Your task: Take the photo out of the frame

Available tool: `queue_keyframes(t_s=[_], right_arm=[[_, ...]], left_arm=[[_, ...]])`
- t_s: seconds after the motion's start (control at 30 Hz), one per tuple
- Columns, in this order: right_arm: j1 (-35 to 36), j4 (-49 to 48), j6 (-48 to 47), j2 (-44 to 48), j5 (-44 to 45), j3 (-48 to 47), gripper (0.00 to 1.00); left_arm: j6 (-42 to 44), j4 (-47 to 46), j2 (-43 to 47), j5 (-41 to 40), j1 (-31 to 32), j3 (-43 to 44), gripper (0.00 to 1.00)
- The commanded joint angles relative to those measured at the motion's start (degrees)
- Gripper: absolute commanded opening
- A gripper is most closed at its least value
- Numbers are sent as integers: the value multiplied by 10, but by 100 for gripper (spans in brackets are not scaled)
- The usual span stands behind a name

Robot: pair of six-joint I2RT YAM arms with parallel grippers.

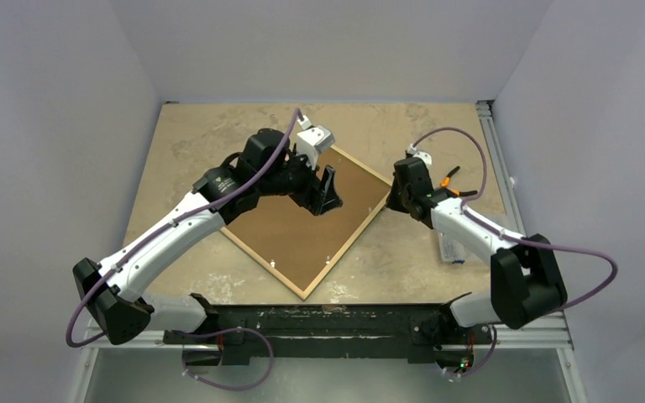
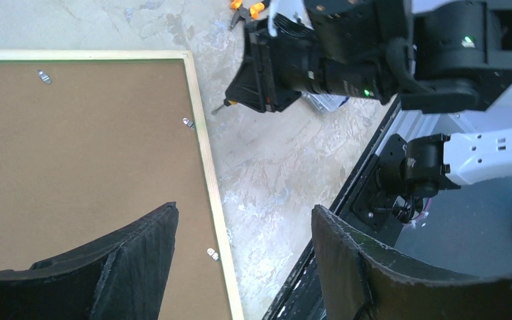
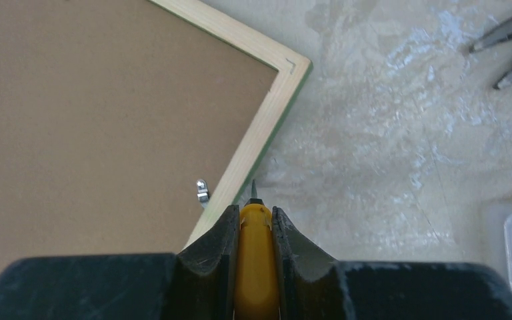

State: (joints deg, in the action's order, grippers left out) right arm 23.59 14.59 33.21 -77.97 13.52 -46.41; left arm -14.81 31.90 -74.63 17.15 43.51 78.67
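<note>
The frame (image 1: 346,247) lies face down on the table, turned like a diamond, with its light wood back edge (image 2: 207,173) up. The photo shows only its brown fibreboard back (image 1: 302,227) (image 3: 93,120), held in by small metal clips (image 2: 188,123) (image 3: 202,192). My left gripper (image 1: 326,195) hangs open over the board's far part, with nothing between its fingers (image 2: 244,208). My right gripper (image 3: 253,210) is shut on a yellow-handled pointed tool (image 3: 255,267). The tool's metal tip (image 3: 253,190) sits just outside the frame's right edge (image 3: 253,140), close to a clip.
Orange-handled pliers (image 1: 449,178) lie on the table behind the right arm. A small clear plastic box (image 1: 452,248) sits at the right, under that arm. The black rail (image 1: 327,315) with the arm bases runs along the near edge. Grey walls close in three sides.
</note>
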Motion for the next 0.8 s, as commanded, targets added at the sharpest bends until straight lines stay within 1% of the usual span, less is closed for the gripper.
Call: queue_keyframes(t_s=[0.0, 0.23, 0.33, 0.37, 0.43, 0.53, 0.67, 0.77], right_arm=[[-1, -37, -20, -54, 3, -72, 0], [-2, -66, -43, -136, -10, -142, 0], [-1, -59, -47, -166, -14, -179, 0], [-2, -49, -49, -173, -12, -193, 0], [-1, -9, -50, -178, 19, -226, 0], [3, 71, -42, -180, 48, -272, 0], [29, 135, -60, -178, 69, -321, 0], [37, 174, -64, -198, 61, -358, 0]], left_arm=[[41, 29, 11, 8, 0, -28, 71], [57, 27, 51, -83, 51, -44, 72], [57, 28, 58, -110, 64, -46, 71], [56, 27, 58, -115, 64, -47, 71], [52, 28, 60, -124, 65, -48, 72], [51, 30, 60, -135, 65, -47, 72], [53, 38, 54, -151, 64, -42, 71], [53, 39, 51, -152, 64, -42, 72]])
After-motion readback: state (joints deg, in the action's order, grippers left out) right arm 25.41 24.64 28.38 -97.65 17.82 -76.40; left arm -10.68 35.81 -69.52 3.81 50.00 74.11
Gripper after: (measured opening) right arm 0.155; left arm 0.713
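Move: The right hand holds the orange screwdriver. The frame's nearest metal clip lies about 5 cm ahead of that hand, 4 cm left and 6 cm below. The frame's right-hand corner is some 12 cm ahead and 2 cm right; the pliers are about 12 cm ahead, 17 cm right; the plastic box is 17 cm right, 4 cm back. From the open left hand that clip is about 12 cm ahead, 14 cm right, 27 cm below. Screwdriver tip against the outer edge of the frame beside that clip, the right hand keeps pushing level, forward and slightly left for about 8 cm, then climbs about 5 cm, bringing the tip over the wooden bar; its grip stays shut. The left hand, empty and open, eases a couple of centimetres back, left and down. ##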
